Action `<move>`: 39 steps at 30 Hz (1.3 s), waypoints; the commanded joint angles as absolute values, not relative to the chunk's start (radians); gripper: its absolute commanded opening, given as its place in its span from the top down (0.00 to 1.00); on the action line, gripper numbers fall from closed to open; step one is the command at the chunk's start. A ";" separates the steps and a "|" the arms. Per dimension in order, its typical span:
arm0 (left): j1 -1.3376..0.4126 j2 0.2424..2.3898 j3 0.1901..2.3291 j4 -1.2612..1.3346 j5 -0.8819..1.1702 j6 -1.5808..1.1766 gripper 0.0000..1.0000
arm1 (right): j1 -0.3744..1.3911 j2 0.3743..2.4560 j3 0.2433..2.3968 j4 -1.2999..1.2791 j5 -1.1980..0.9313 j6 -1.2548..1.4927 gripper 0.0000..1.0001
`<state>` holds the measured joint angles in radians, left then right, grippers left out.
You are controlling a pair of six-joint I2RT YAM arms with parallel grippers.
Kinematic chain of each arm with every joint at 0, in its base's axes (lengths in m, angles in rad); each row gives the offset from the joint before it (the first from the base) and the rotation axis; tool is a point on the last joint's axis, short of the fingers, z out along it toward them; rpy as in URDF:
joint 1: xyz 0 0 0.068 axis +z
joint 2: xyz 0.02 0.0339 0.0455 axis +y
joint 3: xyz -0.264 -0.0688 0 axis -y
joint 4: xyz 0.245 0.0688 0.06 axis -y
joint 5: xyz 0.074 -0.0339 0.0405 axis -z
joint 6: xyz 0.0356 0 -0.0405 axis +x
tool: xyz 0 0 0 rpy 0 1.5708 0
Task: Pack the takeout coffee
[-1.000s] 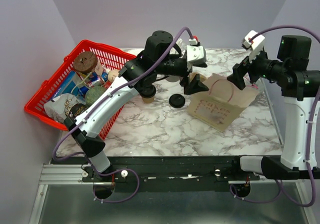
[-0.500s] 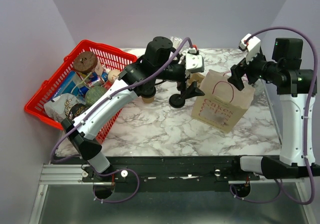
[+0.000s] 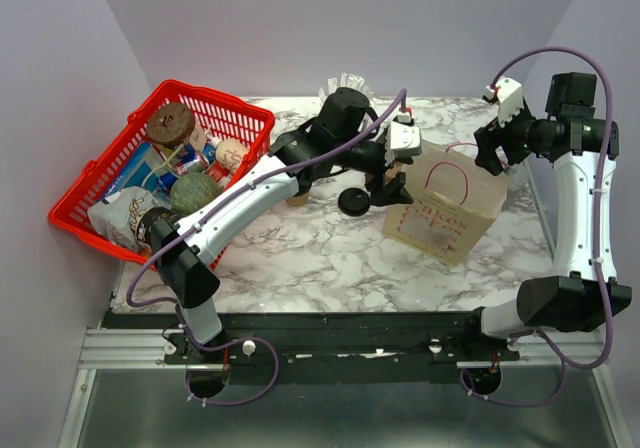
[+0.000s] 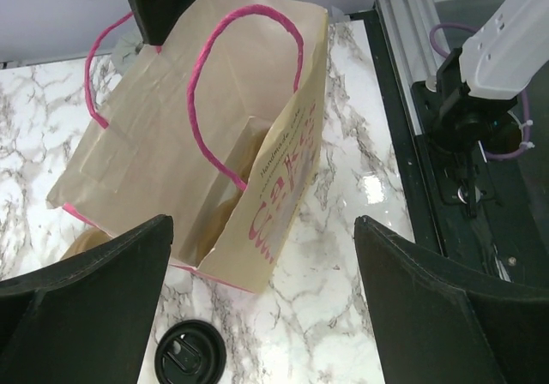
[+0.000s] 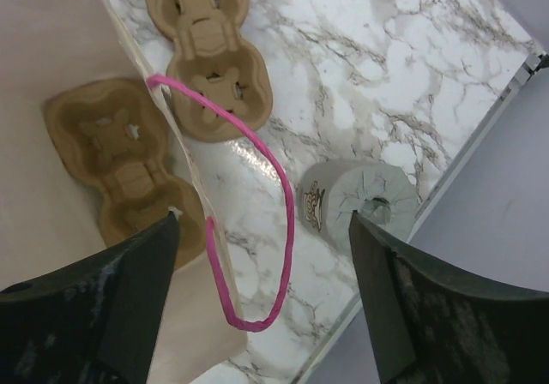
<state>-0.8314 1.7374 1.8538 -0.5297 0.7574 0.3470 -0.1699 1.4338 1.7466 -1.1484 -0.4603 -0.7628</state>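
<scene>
The black lid (image 3: 352, 201) lies flat on the marble just left of the brown paper bag (image 3: 445, 206); the left wrist view shows the lid (image 4: 190, 356) near my left finger. A tan cup (image 3: 297, 200) peeks out from under the left arm. My left gripper (image 3: 385, 183) hovers open between lid and bag, left gripper (image 4: 266, 315) holding nothing. My right gripper (image 3: 490, 148) hangs open at the bag's back right corner. In its wrist view the right gripper (image 5: 266, 307) straddles the pink handle (image 5: 279, 230) without touching it.
One pulp carrier (image 5: 124, 165) lies inside the bag and another carrier (image 5: 210, 50) on the table behind it. A grey cup (image 5: 360, 200) stands near the right table edge. A red basket (image 3: 245, 118) of groceries fills the left. White sticks (image 3: 345, 81) stand at the back.
The bag went from tilted to standing open. The left gripper dropped towards the lid. The right arm swung back and its gripper moved to the bag's far corner.
</scene>
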 commanded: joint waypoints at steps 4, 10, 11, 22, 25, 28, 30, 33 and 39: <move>-0.836 1.626 1.754 -0.508 0.750 0.364 0.06 | -0.181 1.456 1.689 -1.238 -0.512 -0.864 0.23; -0.836 1.569 1.680 -0.531 0.721 0.400 0.06 | -0.181 1.445 1.637 -1.266 -0.531 -0.873 0.38; -0.836 1.562 1.672 -0.529 0.716 0.402 0.06 | -0.181 1.442 1.632 -1.267 -0.528 -0.876 0.40; -0.831 1.490 1.554 -0.517 0.660 0.414 0.06 | -0.178 1.301 1.595 -1.287 -0.575 -0.896 0.76; -0.830 1.468 1.510 -0.514 0.647 0.414 0.06 | -0.161 1.215 1.517 -1.270 -0.575 -0.914 0.83; -0.828 1.445 1.458 -0.506 0.644 0.408 0.06 | -0.144 1.126 1.412 -1.233 -0.569 -0.927 0.95; -0.828 1.434 1.431 -0.497 0.641 0.397 0.06 | -0.130 1.092 1.373 -1.223 -0.569 -0.923 0.97; -0.828 1.410 1.387 -0.474 0.632 0.374 0.06 | -0.117 1.040 1.335 -1.233 -0.587 -0.914 1.00; -0.828 1.358 1.284 -0.413 0.577 0.336 0.06 | -0.078 0.933 1.305 -1.238 -0.643 -0.896 0.99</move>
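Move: The paper bag's far pink handle hangs about 2 cm back, 3 cm left and 5 cm below the right hand; the loose cup tray stands some 5 cm ahead and 11 cm left, about 20 cm below. From the left hand, the near handle is about 11 cm right, 2 cm ahead and roughly level, with the black lid some 6 cm left, 3 cm ahead and 20 cm below. Right hand dips 5 cm, closes on the far handle, draws back 9 cm; open left withdraws left and down. ##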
